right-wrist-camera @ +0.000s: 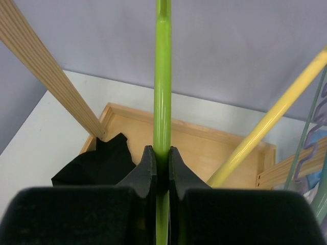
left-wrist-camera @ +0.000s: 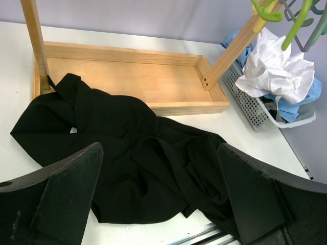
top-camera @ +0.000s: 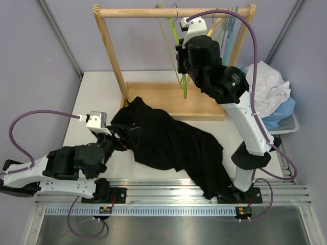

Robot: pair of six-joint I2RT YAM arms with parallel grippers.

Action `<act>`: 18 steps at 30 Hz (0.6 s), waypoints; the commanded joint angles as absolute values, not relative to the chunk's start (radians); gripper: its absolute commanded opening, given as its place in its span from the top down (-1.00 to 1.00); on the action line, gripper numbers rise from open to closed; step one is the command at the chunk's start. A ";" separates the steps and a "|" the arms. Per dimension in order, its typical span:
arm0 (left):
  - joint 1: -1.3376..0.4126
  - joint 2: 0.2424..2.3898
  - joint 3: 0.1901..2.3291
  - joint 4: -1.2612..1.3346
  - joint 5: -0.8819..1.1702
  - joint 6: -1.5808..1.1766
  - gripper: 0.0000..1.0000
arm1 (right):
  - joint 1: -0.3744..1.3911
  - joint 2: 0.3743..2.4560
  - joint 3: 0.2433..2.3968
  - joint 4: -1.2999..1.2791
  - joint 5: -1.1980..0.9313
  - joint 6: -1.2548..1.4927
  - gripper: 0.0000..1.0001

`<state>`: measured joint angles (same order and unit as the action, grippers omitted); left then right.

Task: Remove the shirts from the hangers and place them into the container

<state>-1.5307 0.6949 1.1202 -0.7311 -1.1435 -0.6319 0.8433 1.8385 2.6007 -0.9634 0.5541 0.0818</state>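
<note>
The black shirt lies spread on the table, one end over the rack's base; it also shows in the wrist views. My left gripper hovers over its left part, open, the jaws wide with only cloth below. The white shirt is bunched in the container at the right. My right gripper is up at the rack, shut on the bare lime green hanger.
The wooden rack's bar carries more hangers: yellow and pale ones. Its base tray stands mid-table. A light blue garment lies under the white shirt. Metal rails run along the near edge.
</note>
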 commanded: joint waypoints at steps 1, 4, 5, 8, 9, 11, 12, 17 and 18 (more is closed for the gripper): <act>-1.536 0.695 1.126 -0.687 -1.158 -0.643 -0.98 | 0.832 1.868 2.695 -0.845 0.614 0.023 1.00; -1.536 0.689 1.127 -0.701 -1.157 -0.653 -0.98 | 0.770 1.911 2.700 -0.845 0.565 0.049 1.00; -1.536 0.686 1.127 -0.707 -1.154 -0.661 -0.98 | 0.756 1.922 2.697 -0.847 0.557 0.069 1.00; -1.536 0.673 1.124 -0.721 -1.149 -0.676 -0.98 | 0.713 1.954 2.681 -0.841 0.528 0.103 1.00; -1.536 0.672 1.123 -0.722 -1.146 -0.678 -0.98 | 0.704 1.959 2.678 -0.835 0.509 0.109 1.00; -1.536 0.672 1.121 -0.723 -1.144 -0.678 -0.98 | 0.678 1.974 2.675 -0.825 0.497 0.126 1.00; -1.536 0.673 1.126 -0.723 -1.143 -0.678 -0.98 | 0.673 1.980 2.678 -0.830 0.485 0.130 1.00; -1.535 0.669 1.123 -0.729 -1.143 -0.687 -0.98 | 0.667 1.942 2.617 -0.841 0.477 0.164 1.00; -1.536 0.670 1.123 -0.729 -1.143 -0.687 -0.98 | 0.667 1.930 2.574 -0.836 0.476 0.170 1.00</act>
<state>-1.5314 0.6773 1.1202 -0.7586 -1.1366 -0.6559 0.6739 1.9865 2.6247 -0.8955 0.4908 0.1310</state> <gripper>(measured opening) 0.987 0.071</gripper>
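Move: The spot on the wooden rail that the green hanger is being taken to lies about 11 cm ahead of the right hand and 8 cm above its fingers, neither left nor right. The yellow hanger hangs some 8 cm to the hand's right and 10 cm ahead; the black shirt lies about 47 cm below, 10 cm back and 2 cm right. From the idle left hand, that rail spot is some 31 cm ahead, 14 cm right and 22 cm up. The green hanger, still pinched by one of its bars in the right fingers, is carried forward about 8 cm towards the rail and, once under way, lowered some 5 cm to bring its hook down over the wood. The hand drifts slightly right, turning about 5 to 10 degrees clockwise and tipping a little down, easing off at the end with its grip kept. ##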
